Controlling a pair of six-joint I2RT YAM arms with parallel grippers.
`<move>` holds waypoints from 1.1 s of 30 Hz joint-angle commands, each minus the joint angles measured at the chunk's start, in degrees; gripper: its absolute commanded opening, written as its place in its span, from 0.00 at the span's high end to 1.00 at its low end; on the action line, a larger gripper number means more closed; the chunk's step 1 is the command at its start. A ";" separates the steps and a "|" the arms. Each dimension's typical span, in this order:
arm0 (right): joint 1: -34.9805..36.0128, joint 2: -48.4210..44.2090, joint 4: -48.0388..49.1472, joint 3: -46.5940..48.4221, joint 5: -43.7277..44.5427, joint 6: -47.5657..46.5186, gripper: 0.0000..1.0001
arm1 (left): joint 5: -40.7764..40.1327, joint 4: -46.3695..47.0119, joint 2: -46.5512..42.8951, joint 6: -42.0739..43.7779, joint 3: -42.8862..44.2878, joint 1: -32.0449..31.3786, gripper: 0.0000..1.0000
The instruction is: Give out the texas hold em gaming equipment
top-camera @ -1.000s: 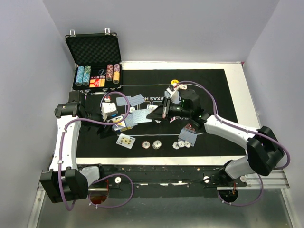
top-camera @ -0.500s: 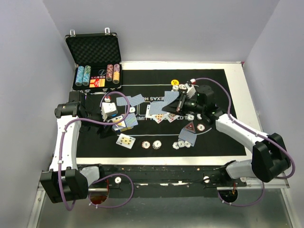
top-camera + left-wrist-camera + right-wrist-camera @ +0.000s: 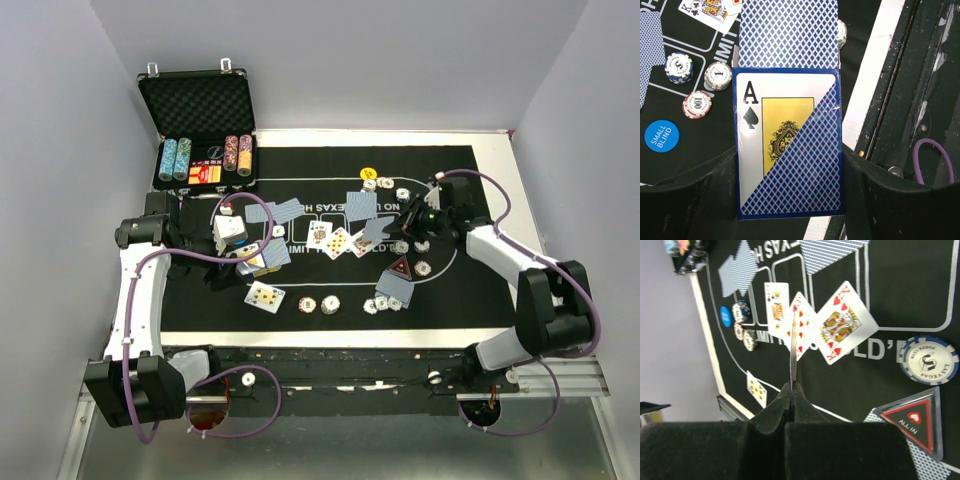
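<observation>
My left gripper (image 3: 788, 170) is shut on a blue card box (image 3: 787, 145) with an ace of spades on it; blue-backed playing cards (image 3: 788, 32) stick out of its top. It hovers over the mat's left part (image 3: 262, 257). My right gripper (image 3: 794, 389) is shut on one playing card (image 3: 793, 347), seen edge-on, right of centre (image 3: 380, 229). Three face-up cards (image 3: 338, 241) lie in the middle, among them a king of hearts (image 3: 845, 322). A dark red triangular marker (image 3: 400, 268), poker chips (image 3: 318, 303), a blue button (image 3: 661, 136) and a yellow button (image 3: 368, 172) lie on the mat.
The black mat (image 3: 470, 280) covers the table. An open black foam-lined case (image 3: 200, 120) with chip stacks stands at the back left. More blue-backed cards (image 3: 272, 211) and a face-up card (image 3: 265, 296) lie on the left half. Walls close in on both sides.
My right arm has drawn back to the right from the mat's centre, jaws closing on a card. The face-up cards in the middle are now uncovered. The left arm has not moved.
</observation>
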 commanded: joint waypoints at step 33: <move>19.61 23.00 18.00 4.58 -1.36 7.47 0.99 | 3.26 -15.84 -0.72 0.68 0.87 -0.23 1.00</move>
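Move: The right gripper holds a card by one end, back up. Its destination is the bare mat just on the robot's side of the face-up cards, about 17 cm left, 3 cm back and some 11 cm below. The king of hearts lies 8 cm left and 2 cm ahead, the eight of hearts 14 cm left and 2 cm ahead, the king of clubs 18 cm left and 4 cm ahead, all about 11 cm below. From the left gripper, that spot is roughly 18 cm right, 4 cm ahead and 10 cm below. Keep the right fingers shut on the card and sink first, easing back a little. Then sweep left about 13 cm in all, along the robot's side of the face-up cards, turning the wrist nearly 20 degrees counter-clockwise. Finish some 7 cm lower and 4 cm back, with the card over or at the bare mat beside the eight of hearts. ##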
